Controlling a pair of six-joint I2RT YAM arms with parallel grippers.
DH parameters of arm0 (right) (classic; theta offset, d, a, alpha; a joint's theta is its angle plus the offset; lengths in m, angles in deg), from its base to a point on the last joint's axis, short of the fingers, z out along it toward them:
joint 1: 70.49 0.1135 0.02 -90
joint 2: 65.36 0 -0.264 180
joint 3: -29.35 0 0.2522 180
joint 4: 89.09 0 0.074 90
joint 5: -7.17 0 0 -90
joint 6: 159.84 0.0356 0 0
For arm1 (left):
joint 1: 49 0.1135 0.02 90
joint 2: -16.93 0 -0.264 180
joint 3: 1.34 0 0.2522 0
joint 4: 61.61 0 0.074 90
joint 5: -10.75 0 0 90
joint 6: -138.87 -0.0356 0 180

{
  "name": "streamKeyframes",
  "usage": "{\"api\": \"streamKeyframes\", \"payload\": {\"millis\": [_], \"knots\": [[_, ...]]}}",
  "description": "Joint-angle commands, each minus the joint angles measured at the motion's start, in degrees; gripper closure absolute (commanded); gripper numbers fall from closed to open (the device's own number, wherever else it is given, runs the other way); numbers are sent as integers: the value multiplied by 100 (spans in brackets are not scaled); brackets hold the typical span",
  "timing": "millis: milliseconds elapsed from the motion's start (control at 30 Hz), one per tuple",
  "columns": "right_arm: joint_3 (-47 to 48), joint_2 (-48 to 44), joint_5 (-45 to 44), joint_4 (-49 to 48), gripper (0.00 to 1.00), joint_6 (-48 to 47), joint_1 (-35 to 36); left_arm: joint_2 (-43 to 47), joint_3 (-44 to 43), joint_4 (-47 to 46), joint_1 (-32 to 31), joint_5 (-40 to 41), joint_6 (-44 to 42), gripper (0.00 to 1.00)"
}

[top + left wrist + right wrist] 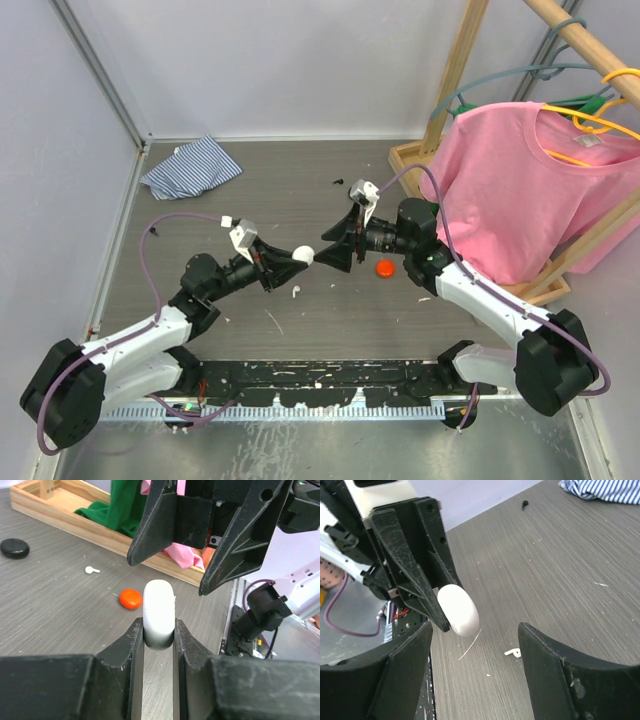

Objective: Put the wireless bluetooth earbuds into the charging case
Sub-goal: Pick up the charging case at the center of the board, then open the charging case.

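Note:
My left gripper (159, 626) is shut on a white round charging case (159, 611), held on edge above the table. Seen from above, this case (303, 255) hangs between the two arms. My right gripper (476, 630) faces it with open jaws and nothing in them; the case (458, 609) sits just beyond its left finger, apart from it. From above, the right gripper (327, 256) is tip to tip with the left gripper (292, 258). A white earbud (512, 653) lies on the table below, also visible from above (296, 292). Another white earbud (91, 570) lies farther off.
A red round case (384, 267) lies on the table under the right arm. A black round case (14, 548) lies near a wooden rack base (100, 527). A pink shirt (520, 180) hangs at the right. A striped cloth (192, 166) lies at the back left.

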Motion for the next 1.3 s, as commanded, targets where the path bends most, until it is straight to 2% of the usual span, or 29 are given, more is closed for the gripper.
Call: {"api": "streamKeyframes", "payload": {"millis": [0,333,867,1133,1267], "knots": [[316,-36,818,-176,26,-462,-13,-141,-37,-890,22,-545,207,100],[497,106,1494,-230,35,-605,-9,-282,-117,-1197,23,-784,347,100],[578,373,1863,-454,52,-468,17,-303,-201,-1492,22,-1039,461,100],[667,383,2055,-402,76,-492,44,-321,-224,-1424,22,-1136,433,96],[876,307,2016,302,91,-1013,44,-238,-290,-1174,28,-1257,319,87]]}}
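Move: The white charging case is already pinched at the left fingertips, its middle about 1 cm forward and 2 cm right of that hand, level with it. From the open right hand it lies some 5 cm left and 1 cm back, also level. The orange case is on the table about 12 cm to the right hand's right, level fore and aft; a white earbud lies about 7 cm left and 5 cm back of that hand. Both are some 19 cm below it. The white case, still held by the left fingers, is carried about 3 cm back with some rise and drift to the right, turning slightly clockwise. The right hand goes about 4 cm back and a little left towards its free end, swings some 20 degrees counter-clockwise to face the left hand, and closes its wide-open fingers until they pinch the case from both sides. ##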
